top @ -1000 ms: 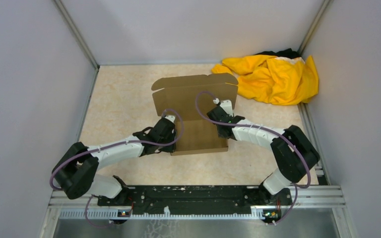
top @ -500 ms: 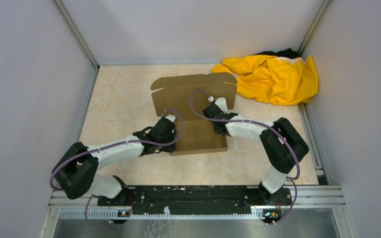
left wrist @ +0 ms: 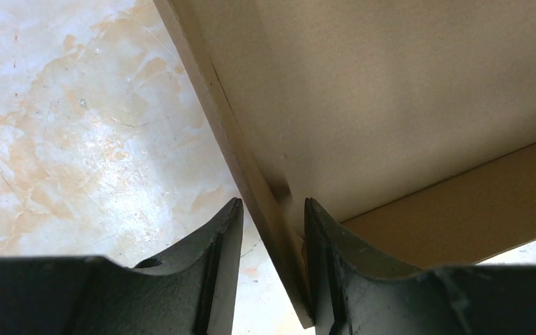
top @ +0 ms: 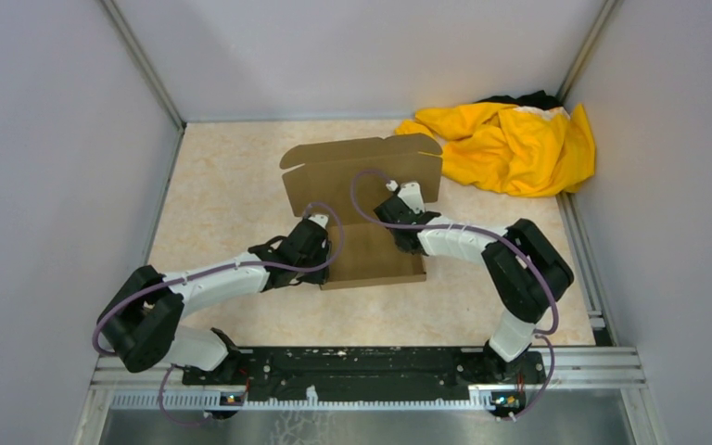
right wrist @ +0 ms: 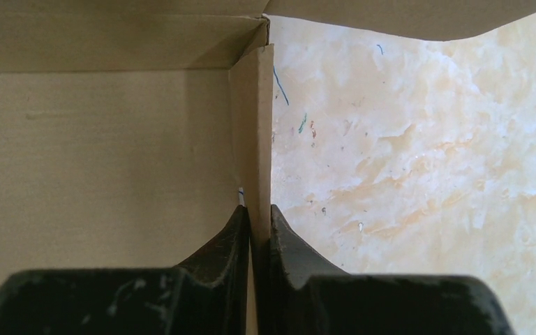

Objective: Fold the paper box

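Note:
The paper box [top: 362, 171] is brown cardboard in the middle of the table, its back panel upright and its base [top: 380, 264] flat. My left gripper [top: 320, 252] is at the box's left side. In the left wrist view the left gripper [left wrist: 273, 202] straddles the left side wall [left wrist: 248, 150]: the right finger touches it, the left finger stands off, so the jaws are open. My right gripper [top: 406, 232] is at the box's right side. In the right wrist view the right gripper [right wrist: 258, 207] is shut on the upright right side wall [right wrist: 255, 132].
A crumpled yellow cloth [top: 510, 144] lies at the back right corner, close behind the box. Grey enclosure walls stand on the left, right and back. The black mounting rail [top: 371, 366] runs along the near edge. The table top is beige marbled [top: 222, 195].
The right gripper has shifted a little left and closed onto the right side wall. The upright back panel has moved slightly left. The left arm has stayed put.

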Motion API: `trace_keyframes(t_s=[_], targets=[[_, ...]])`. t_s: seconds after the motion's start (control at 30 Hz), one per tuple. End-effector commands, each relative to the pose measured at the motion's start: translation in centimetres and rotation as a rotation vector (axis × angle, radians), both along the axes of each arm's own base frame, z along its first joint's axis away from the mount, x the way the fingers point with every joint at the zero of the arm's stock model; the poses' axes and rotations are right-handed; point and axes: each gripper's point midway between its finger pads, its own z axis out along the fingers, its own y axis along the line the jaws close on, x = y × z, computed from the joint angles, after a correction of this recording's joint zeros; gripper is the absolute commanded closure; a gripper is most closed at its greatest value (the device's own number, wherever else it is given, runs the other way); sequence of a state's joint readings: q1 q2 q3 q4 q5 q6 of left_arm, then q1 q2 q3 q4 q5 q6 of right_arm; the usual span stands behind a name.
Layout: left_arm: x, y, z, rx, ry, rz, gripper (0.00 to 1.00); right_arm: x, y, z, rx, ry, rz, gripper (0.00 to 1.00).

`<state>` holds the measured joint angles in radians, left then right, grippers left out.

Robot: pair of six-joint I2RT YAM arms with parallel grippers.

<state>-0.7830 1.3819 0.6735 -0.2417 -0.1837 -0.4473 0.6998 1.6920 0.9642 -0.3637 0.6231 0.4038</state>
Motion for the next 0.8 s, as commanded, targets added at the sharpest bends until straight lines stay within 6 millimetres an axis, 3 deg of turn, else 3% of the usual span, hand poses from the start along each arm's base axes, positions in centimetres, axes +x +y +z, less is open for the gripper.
trace_keyframes(t_s=[0.0,0.3,0.47,0.77], targets=[[0.5,-0.2,0.6,0.004,-0.015,-0.004,0.56,0.9,-2.5,1.4,-0.174,-0.064,-0.060,0.98],[0.5,-0.1,0.7,0.007,-0.015,-0.001,0.56,0.5,-2.8,0.5,-0.262,-0.045,-0.064,0.97],[0.6,-0.1,0.9,0.008,-0.018,0.001,0.56,0.4,-1.3,0.8,-0.137,-0.050,-0.034,0.80],[0.5,0.0,1.0,0.010,-0.018,0.004,0.56,1.5,-0.6,4.6,0.027,-0.103,-0.029,0.57]])
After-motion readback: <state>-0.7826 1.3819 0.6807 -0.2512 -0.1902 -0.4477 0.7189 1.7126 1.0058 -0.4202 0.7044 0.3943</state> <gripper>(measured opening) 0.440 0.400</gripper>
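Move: The box's right side wall is already pinched in the right hand's closed fingers, near the middle of its length, its body about 1 cm below the hand point. The open lid stands some 11 cm ahead of this hand and 12 cm to its left, rising above it; the low front wall's middle is about 7 cm back and 11 cm left. From the left hand, astride the left wall by the front corner, the right wall is roughly 21 cm right and 7 cm ahead. The right side wall is kept pinched at first while the right hand stays nearly in place and rolls some 5 degrees, fingertips swinging outward to the right. Then its fingers open to a wide gap and let go of the wall, and the hand lifts about 1 cm, still astride the wall. The left hand stays still, half open around the left wall. ##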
